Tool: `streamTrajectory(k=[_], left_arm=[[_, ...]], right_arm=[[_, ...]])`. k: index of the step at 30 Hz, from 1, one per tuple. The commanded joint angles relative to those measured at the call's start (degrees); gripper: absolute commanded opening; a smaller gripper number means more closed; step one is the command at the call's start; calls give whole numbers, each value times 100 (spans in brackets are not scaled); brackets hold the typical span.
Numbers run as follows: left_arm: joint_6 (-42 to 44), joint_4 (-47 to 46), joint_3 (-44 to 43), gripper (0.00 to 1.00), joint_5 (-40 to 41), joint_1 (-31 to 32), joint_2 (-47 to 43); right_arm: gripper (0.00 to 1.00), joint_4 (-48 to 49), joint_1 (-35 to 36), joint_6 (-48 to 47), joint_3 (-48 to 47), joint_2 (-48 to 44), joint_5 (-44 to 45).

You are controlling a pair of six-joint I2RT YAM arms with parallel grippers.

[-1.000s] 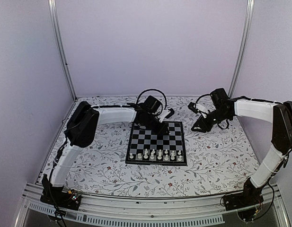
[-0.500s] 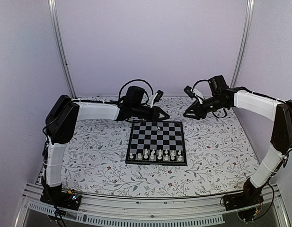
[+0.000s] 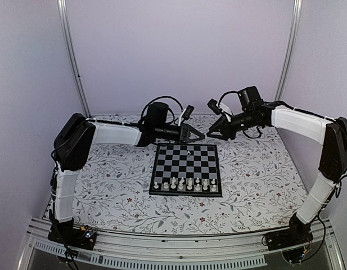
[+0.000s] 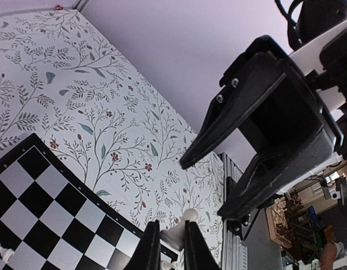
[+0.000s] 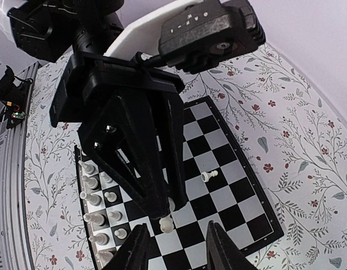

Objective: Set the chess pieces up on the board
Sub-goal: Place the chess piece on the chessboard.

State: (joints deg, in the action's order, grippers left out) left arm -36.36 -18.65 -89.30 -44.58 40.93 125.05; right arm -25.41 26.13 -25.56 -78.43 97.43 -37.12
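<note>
My left gripper (image 3: 199,136) hangs above the far edge of the board (image 3: 187,166), shut on a white pawn (image 4: 177,237) whose round head pokes out past the fingertips. In the right wrist view the same pawn (image 5: 166,224) sits at the tip of the left gripper (image 5: 166,211). My right gripper (image 3: 210,134) faces it tip to tip, open, with its fingers (image 5: 134,250) on either side just short of the pawn. Another pawn (image 5: 208,175) lies on its side on the board (image 5: 235,203). Two rows of white pieces (image 3: 184,183) stand at the near edge.
The floral table surface (image 3: 257,174) surrounds the board. Metal frame posts (image 3: 72,62) rise at the back corners against pale walls. The right gripper's open fingers (image 4: 257,129) fill the upper right of the left wrist view.
The left arm rose almost straight up near the board's far edge, carrying the pawn. The right gripper swung left toward it, so the two tips now nearly meet.
</note>
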Motion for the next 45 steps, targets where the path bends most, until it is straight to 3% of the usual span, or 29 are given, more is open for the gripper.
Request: streamTrajectory(k=[1, 23, 30, 35, 41, 45], left_arm=[[-228, -420, 92, 13, -292, -59, -187], [-883, -1366, 421, 13, -619, -143, -196], [-1361, -2049, 562, 13, -811, -182, -126], [-1380, -2071, 593, 19, -779, -194, -135], [-970, -1338, 739, 33, -426, -393, -391], [148, 569, 616, 38, 448, -573, -798]], right_arm=[[36, 109, 94, -10, -205, 183, 0], [27, 12, 184, -89, -91, 221, -367], [9, 20, 184, -79, -75, 223, -611], [4, 18, 187, -71, -85, 233, -671], [3, -3, 187, -163, -89, 190, -298], [3, -77, 218, -259, -93, 198, 1]])
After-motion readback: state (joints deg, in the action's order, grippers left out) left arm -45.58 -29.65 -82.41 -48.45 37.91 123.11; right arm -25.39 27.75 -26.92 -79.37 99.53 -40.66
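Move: The chess piece is still held in the left fingertips, its middle some 1 cm to the right of that hand's point. From the right hand's open fingers it is level fore and aft, about 2 cm to the left and 2 cm lower. The lone piece on the board lies about 3 cm ahead of the left hand, 5 cm to its left and 15 cm below; the set-up pieces stand around 14 cm back from the left hand, 5 cm left and 15 cm below. Leftward by about 2 cm and slightly back, after a small dip, the right hand brings its open fingers around the free end of the piece and closes on it. The left hand holds it there, easing up about 1.5 cm, then opens, lets go and starts drawing off to its left and forward. ##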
